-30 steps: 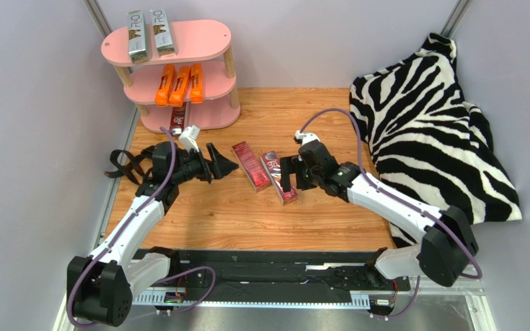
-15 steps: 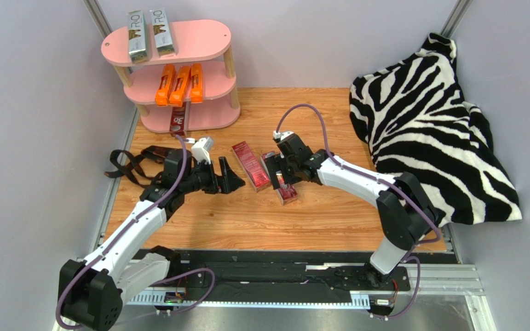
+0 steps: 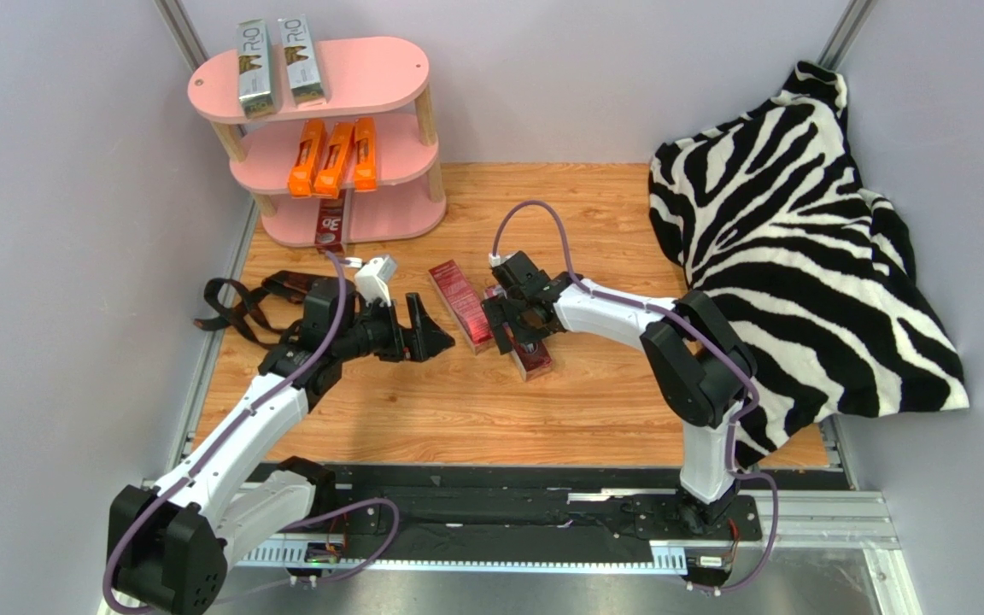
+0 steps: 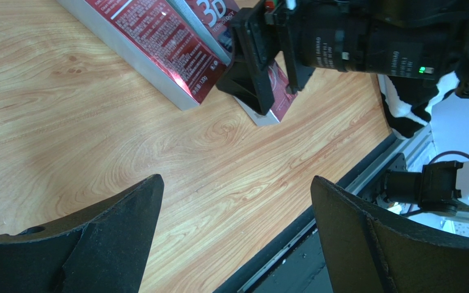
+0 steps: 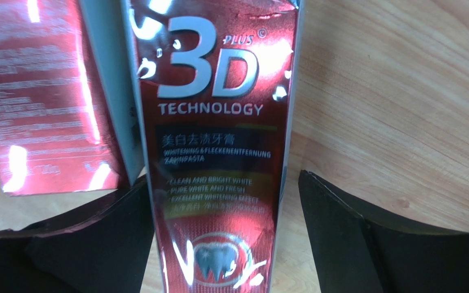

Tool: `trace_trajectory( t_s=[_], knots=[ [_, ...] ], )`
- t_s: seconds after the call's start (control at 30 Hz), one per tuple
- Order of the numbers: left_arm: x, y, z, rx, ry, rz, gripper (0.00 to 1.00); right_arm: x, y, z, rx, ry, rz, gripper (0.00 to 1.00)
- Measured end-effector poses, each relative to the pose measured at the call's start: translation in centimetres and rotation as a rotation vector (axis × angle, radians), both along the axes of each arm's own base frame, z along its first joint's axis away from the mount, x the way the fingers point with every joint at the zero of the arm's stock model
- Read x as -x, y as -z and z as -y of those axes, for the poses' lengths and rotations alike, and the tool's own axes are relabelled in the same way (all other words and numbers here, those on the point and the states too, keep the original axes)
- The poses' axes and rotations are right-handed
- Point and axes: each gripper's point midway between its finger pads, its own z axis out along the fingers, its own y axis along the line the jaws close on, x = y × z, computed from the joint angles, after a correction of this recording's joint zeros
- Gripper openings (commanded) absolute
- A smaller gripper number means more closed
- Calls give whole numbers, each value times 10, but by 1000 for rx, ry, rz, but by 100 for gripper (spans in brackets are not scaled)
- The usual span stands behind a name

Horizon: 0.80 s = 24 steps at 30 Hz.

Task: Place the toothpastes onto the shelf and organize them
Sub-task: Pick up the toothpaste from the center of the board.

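Observation:
The pink shelf point(image 3: 388, 71) stands at the back left. Two silver-grey toothpastes point(image 3: 253, 67) lie on its top board, three orange ones point(image 3: 333, 156) on the middle board, and a dark red one point(image 3: 329, 221) on the bottom. Two more dark red toothpastes lie on the table: one point(image 3: 464, 308) point(image 4: 157, 43) point(image 5: 41, 91) on the left, one point(image 3: 536, 359) point(image 5: 218, 140) beside it. My right gripper point(image 3: 510, 328) point(image 5: 225, 180) straddles the second, jaws open; the left finger is against it and the right finger is apart. My left gripper point(image 3: 440, 336) point(image 4: 237, 183) is open and empty, just left of the cartons.
A black strap point(image 3: 247, 305) lies on the table behind my left arm. A zebra-print cloth point(image 3: 792, 244) covers the right side. Walls close in on the left, back and right. The black base rail point(image 4: 316, 244) runs along the near edge.
My right gripper has moved left and come down over the right-hand dark red carton, its jaws narrowing a little. My left gripper shifted slightly toward the near edge, then slowed.

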Motion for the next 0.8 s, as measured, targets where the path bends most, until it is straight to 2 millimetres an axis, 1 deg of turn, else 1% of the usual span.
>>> trace_trajectory(
  t_s=[0.07,0.13,0.2,0.23,0.3,0.4,0.5,0.57,0.7,0.8],
  knots=[
    [1,0,-1,-5,2,1,99,-1,5,0,13,12,-12,80],
    [3,1,-2,-13,0,-2,99,-6,4,-1,16,32,-3,73],
    [5,0,-6,-24,-7,4,99,-6,5,-2,13,47,-6,68],
    [6,-2,-7,-25,-10,11,99,-6,4,-2,11,52,-6,67],
    [9,-9,-9,-25,-13,46,99,-6,4,-2,11,66,-4,63],
    [13,-25,-12,-12,-18,108,99,-6,4,-3,3,88,-5,54],
    [18,-42,-14,11,-19,172,99,-6,3,-4,-9,109,-7,54],
    [20,-47,-14,19,-17,189,99,-6,3,-5,-18,120,-7,54],
    [22,-46,-11,19,1,184,99,-1,-1,-3,-47,145,-5,54],
    [25,-42,-5,8,24,177,99,9,-11,3,-82,175,-3,54]
  ],
)
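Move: The toothpaste to be taken stands between the right hand's open fingers, its middle about 1 cm back and 1 cm below, with no sideways offset. The other red toothpaste lies close beside it, some 7 cm to the left and 3 cm ahead of the right hand, about 1 cm below. From the left hand, the toothpaste being taken is roughly 6 cm ahead, 10 cm to the right and 14 cm below. Right fingers close on the toothpaste, turn 10 degrees clockwise, ease up and back; left rises about 4 cm. ##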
